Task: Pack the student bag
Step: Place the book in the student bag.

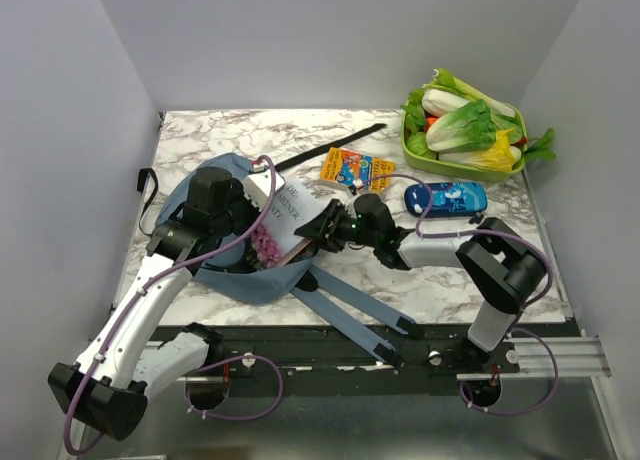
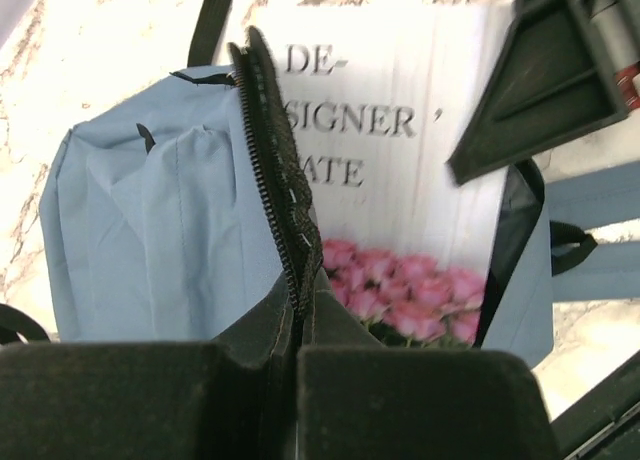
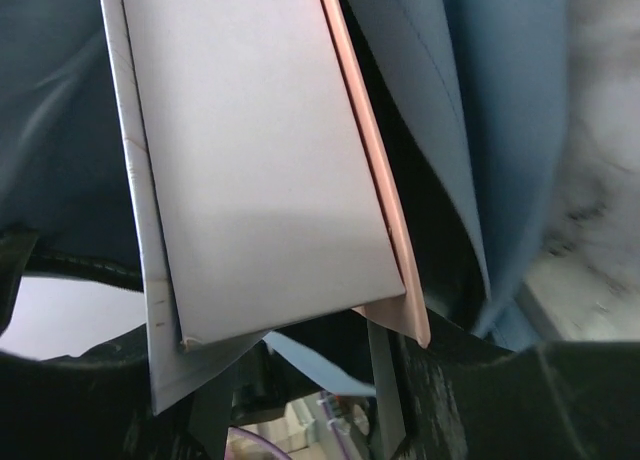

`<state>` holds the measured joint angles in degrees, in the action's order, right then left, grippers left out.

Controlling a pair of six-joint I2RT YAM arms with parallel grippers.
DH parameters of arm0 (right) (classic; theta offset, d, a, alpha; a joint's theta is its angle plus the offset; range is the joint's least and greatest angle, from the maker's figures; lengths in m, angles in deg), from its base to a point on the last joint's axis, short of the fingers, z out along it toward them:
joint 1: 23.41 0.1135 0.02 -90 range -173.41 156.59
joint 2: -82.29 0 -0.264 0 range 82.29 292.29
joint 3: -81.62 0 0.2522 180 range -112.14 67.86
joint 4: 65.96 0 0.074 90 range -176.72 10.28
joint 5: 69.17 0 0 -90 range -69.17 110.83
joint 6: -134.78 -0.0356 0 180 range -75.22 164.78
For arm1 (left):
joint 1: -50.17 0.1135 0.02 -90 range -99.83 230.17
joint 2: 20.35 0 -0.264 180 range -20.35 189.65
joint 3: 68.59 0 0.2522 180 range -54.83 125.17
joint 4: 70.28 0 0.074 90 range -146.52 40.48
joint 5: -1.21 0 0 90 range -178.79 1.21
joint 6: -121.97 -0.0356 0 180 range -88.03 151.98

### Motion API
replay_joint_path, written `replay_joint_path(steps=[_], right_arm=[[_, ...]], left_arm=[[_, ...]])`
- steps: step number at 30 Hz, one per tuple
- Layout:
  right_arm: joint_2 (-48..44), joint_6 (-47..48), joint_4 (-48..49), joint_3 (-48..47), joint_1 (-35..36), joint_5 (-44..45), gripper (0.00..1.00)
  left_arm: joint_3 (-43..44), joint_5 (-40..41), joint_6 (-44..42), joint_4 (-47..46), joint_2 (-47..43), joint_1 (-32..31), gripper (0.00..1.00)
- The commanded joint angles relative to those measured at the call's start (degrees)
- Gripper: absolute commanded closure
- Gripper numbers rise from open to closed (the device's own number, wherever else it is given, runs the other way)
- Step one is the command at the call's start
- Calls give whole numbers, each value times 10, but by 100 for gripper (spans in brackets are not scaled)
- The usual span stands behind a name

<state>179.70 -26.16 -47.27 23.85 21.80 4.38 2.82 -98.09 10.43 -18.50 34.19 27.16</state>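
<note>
The dusty-blue student bag (image 1: 250, 280) lies at the centre-left of the table, its mouth facing right. My left gripper (image 1: 248, 228) is shut on the bag's black zipper edge (image 2: 275, 180) and holds it up. A white book with pink roses (image 1: 290, 218) leans halfway into the opening, and its cover (image 2: 390, 150) shows in the left wrist view. My right gripper (image 1: 322, 230) is at the book's outer end. In the right wrist view that end (image 3: 260, 160) sits between the spread jaws (image 3: 280, 375), with bag fabric (image 3: 500, 130) beside it. I cannot tell whether the jaws press on the book.
The bag's two long straps (image 1: 350, 305) trail toward the near edge. A blue pencil case (image 1: 447, 196) and an orange-yellow packet (image 1: 355, 167) lie right of the bag. A green tray (image 1: 408, 145) of vegetables stands back right. A black strap (image 1: 330, 148) runs behind the bag.
</note>
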Motion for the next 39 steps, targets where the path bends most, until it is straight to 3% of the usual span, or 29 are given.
replay_joint_path(steps=[1,9,14,20,25,31,35,38,39], right_arm=[[56,-49,84,-86,10,-89,87],[89,-47,-36,-205,44,-151,87],[89,-33,-99,-215,55,-158,87],[172,-8,-176,-311,55,-156,86],[223,-13,-180,-374,43,-133,85],[240,-10,-177,-403,41,-47,84],[281,-17,-192,-467,42,-47,82],[299,10,-236,-520,52,-58,68],[303,32,-255,-532,52,-67,52]], left_arm=[[30,-19,40,-65,9,-5,100],[157,-27,69,-83,107,-6,100],[207,-39,73,-92,141,-9,100],[243,-76,99,-45,124,-34,100],[248,-171,76,66,100,-39,100],[212,-184,83,76,66,-39,100],[229,-205,101,78,72,-39,100],[220,-198,96,80,71,-39,100],[214,-194,85,79,69,-39,100]])
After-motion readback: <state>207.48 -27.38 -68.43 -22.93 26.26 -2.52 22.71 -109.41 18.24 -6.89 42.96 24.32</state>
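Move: My right hand holds the book by its edge, the book's middle about 5 cm to the left and 3 cm ahead. The student bag's mouth lies beneath the book, some 7 cm left of that hand, level with it and 4 cm lower. The picture book is about 16 cm ahead and 13 cm right of the hand. My left hand pinches the bag's zippered rim; from it the mouth is roughly 6 cm right, 5 cm back and 12 cm below. I carry the book left about 7 cm while lifting it some 6 cm, then push it on left and a little forward while sinking about 4 cm, in under the zippered flap, turning some 10 degrees counter-clockwise and keeping my grip. My left hand keeps pinching the rim, raises it up and forward about 5 cm, then draws it back and rightwards over my right gripper, still slightly rising. ##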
